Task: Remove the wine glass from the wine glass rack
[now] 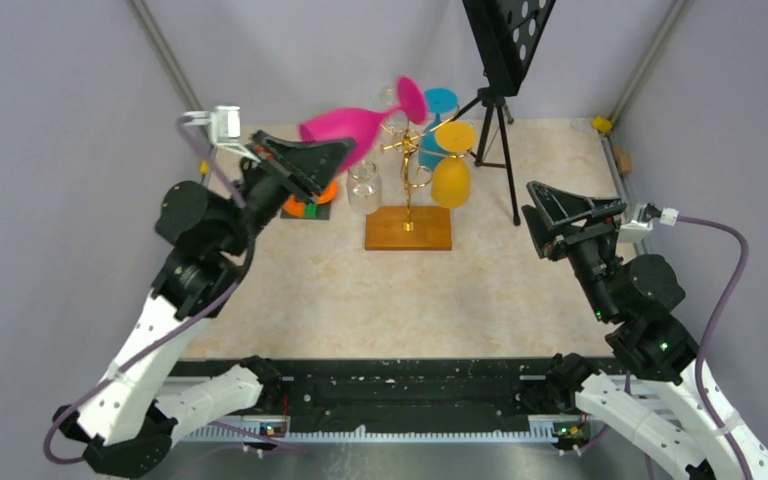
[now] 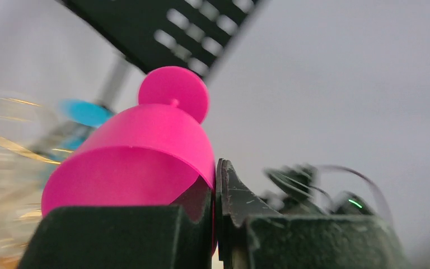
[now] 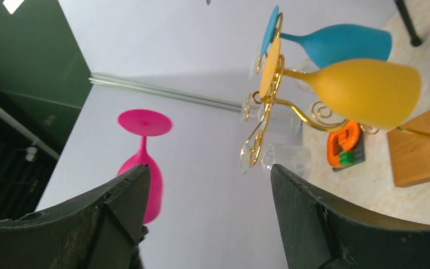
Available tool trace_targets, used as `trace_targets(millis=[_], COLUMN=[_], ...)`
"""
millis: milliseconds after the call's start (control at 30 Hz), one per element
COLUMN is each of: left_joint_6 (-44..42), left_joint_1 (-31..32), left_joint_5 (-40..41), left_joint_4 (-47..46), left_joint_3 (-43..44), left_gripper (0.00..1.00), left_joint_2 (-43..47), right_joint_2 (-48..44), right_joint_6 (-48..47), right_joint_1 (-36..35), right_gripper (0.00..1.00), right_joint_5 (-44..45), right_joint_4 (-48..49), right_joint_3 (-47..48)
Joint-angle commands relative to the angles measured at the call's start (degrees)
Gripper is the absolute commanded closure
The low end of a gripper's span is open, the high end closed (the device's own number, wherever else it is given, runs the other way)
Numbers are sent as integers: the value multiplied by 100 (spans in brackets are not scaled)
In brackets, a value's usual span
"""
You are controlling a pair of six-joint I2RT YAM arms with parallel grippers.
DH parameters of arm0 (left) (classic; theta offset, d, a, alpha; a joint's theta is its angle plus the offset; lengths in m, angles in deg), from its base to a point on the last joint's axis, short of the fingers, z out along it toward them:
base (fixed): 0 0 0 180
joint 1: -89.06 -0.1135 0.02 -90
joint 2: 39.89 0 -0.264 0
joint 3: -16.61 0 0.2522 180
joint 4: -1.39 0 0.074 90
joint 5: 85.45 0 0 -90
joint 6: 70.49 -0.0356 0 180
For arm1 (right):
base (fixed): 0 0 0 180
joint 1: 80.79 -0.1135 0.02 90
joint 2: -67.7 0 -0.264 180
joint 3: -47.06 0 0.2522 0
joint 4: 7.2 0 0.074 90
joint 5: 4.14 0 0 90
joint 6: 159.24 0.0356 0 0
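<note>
My left gripper (image 1: 340,152) is shut on the rim of a pink wine glass (image 1: 348,126), held up tilted with its foot pointing toward the back right. One finger sits inside the bowl (image 2: 145,140) and one outside, with the left gripper (image 2: 217,171) pinching the wall. The wine glass rack (image 1: 407,160) is gold wire on a brown wooden base (image 1: 408,228). In the right wrist view the pink glass (image 3: 148,174) hangs apart from the rack (image 3: 266,112). My right gripper (image 1: 533,203) stands open and empty to the right of the rack, its jaws (image 3: 208,171) wide.
A yellow glass (image 1: 451,180), a blue glass (image 1: 438,105) and a clear glass (image 1: 363,186) hang on the rack. A black tripod stand (image 1: 500,110) rises behind it on the right. An orange-and-green object (image 1: 307,206) lies left of the base.
</note>
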State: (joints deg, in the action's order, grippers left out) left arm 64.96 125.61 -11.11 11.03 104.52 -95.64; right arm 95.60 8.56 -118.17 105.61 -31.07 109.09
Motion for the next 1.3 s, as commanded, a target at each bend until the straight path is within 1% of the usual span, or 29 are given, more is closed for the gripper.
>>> trace_targets(millis=[0, 100, 200, 267, 333, 400, 433, 500, 567, 733, 900, 1100, 1200, 1267], left_joint_6=[-2596, -3325, -3883, -4068, -3927, -3580, -3360, -2913, -2704, -2417, -2216, -2061, -2040, -2045], left_joint_1=[-29, -26, -30, -36, -136, -406, -635, -1299, -1855, -2543, -2951, -3374, -3532, -3611], left_joint_5=[3378, 4832, 6003, 6677, 6868, 6540, 6193, 5265, 4533, 3301, 2924, 2192, 2021, 2069], left_joint_4=[1968, 2376, 2800, 3160, 3541, 4060, 4296, 4666, 4787, 4987, 5062, 5111, 5082, 5068], left_joint_3=[550, 636, 642, 548, 386, 235, 182, 68, -186, -377, -339, -351, -351, -341], left_gripper=[100, 100, 100, 100, 100, 100, 100, 100, 100, 100, 100, 100, 100, 100], left_joint_2=[483, 487, 381, 328, 315, 288, 219, 57, -116, -778, -1330, -2047, -2263, -2341], right_joint_2=[-24, -34, -39, -31, -19, 18, 36, 52, 50, 7, -207, -409, -403, -374], right_joint_6=[-784, -979, -1164, -1348, -1527, -1641, -1686, -1786, -1885, -2149, -2236, -2422, -2524, -2551], right_joint_1=[-58, -58, -58, -58, -54, -58, -58, -58, -58, -58, -58, -58, -58, -58], right_gripper=[20, 21, 21, 21, 21, 21, 21, 21, 21, 21, 21, 20, 20, 21], right_joint_5=[550, 695, 800, 797, 847, 961, 994, 1016, 1001, 1089, 1308, 1577, 1668, 1684], right_joint_4=[-530, -634, -666, -699, -834, -1007, -1063, -1082, -1057, -1146, -1251, -1270, -1284, -1282], right_joint_3=[444, 510, 532, 570, 624, 680, 690, 677, 675, 692, 645, 629, 638, 629])
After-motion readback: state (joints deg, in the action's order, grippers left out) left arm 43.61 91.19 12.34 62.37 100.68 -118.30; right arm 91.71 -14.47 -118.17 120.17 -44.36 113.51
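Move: The left hand, already holding the pink wine glass by its rim, has the open table left of the orange toy to go to: some 12 cm ahead, 24 cm left and 50 cm below. The toy lies about 29 cm ahead, 12 cm left and 49 cm down. The rack's wooden base is roughly 20 cm ahead, 12 cm right and 49 cm down. From the right hand, the wine glass is about 31 cm left, 7 cm ahead and 12 cm higher. Keeping its pinch on the bowl wall at the rim, the left hand swings the wine glass left about 24 cm, away from the rack, then lowers it some 36 cm towards the open table, easing about 12 cm forward; the wrist turns over until the fingers point steeply down. The empty right hand, fingers still open, drifts right and slightly down, rolling its left side down. ##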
